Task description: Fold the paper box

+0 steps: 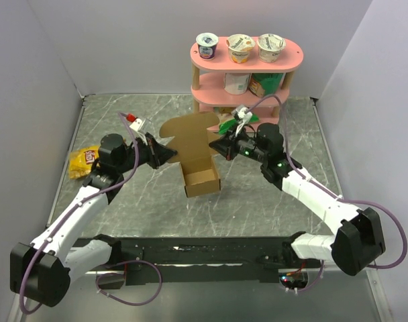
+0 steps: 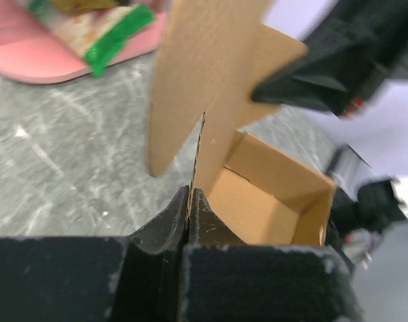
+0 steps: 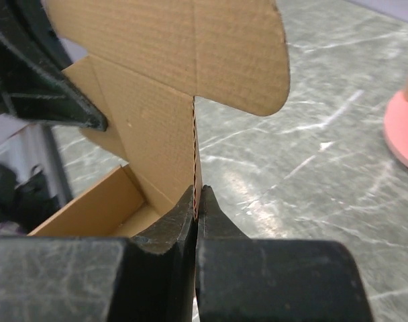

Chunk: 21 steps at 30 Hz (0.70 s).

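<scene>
The paper box (image 1: 201, 180) is plain brown cardboard, half formed: an open square tray in the middle of the table with a tall lid panel (image 1: 190, 133) standing up at its back. My left gripper (image 1: 172, 153) is shut on the left edge of that panel. In the left wrist view my left gripper (image 2: 190, 198) pinches the thin cardboard edge, with the paper box (image 2: 271, 201) open to the right. My right gripper (image 1: 216, 147) is shut on the panel's right edge. In the right wrist view my right gripper (image 3: 196, 198) clamps the corrugated edge of the paper box (image 3: 157, 127).
A pink three-tier shelf (image 1: 247, 59) stands at the back, with three yogurt cups on top and more packets below. A green packet (image 1: 232, 125) lies at its foot, behind my right gripper. A yellow snack bag (image 1: 82, 162) lies by the left wall.
</scene>
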Available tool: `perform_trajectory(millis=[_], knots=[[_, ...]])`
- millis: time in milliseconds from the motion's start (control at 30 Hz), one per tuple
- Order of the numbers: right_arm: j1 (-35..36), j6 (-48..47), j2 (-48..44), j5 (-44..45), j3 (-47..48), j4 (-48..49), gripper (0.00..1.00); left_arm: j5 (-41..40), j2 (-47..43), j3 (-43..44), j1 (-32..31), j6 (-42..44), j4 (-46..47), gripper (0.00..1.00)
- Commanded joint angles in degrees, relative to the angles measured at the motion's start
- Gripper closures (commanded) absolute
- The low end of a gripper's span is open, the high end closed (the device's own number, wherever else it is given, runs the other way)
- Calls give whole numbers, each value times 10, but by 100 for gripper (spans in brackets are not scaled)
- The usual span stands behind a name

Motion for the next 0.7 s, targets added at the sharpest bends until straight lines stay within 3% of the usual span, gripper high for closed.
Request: perform_trajectory(millis=[0, 100, 300, 567, 667], knots=[[46, 9, -34, 132, -23, 29, 100, -159, -3, -13, -38, -38, 9, 99], [93, 24, -38, 241, -57, 63, 100, -264, -3, -41, -67, -78, 42, 99], [149, 70, -15, 374, -90, 100, 100, -410, 44, -34, -149, -90, 49, 99], [200, 108, 41, 523, -108, 155, 100, -503, 85, -64, -208, -94, 87, 99], [215, 113, 82, 585, -126, 207, 100, -526, 100, -104, -224, -87, 153, 99]])
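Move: Between the two grippers, each already pinching one side edge of the lid, hangs the open box tray: about 5 cm back, 9 cm right and 9 cm below the left hand, and 8 cm back, 4 cm left and 10 cm below the right. The lid's wide end flap stands about 5 cm above both, some 4 cm ahead and 6 cm right of the left hand. The green bag is roughly 22 cm ahead, 9 cm right and 20 cm below the right hand. Lowering the paper box towards the table, both hands sink together about 8 cm with their pinch on the lid's side edges kept. The left also carries its edge some 4 cm forward, drawing level with the right, while the wrists swing about 30 degrees, left counter-clockwise and right clockwise, so both sets of fingers point more forward. ##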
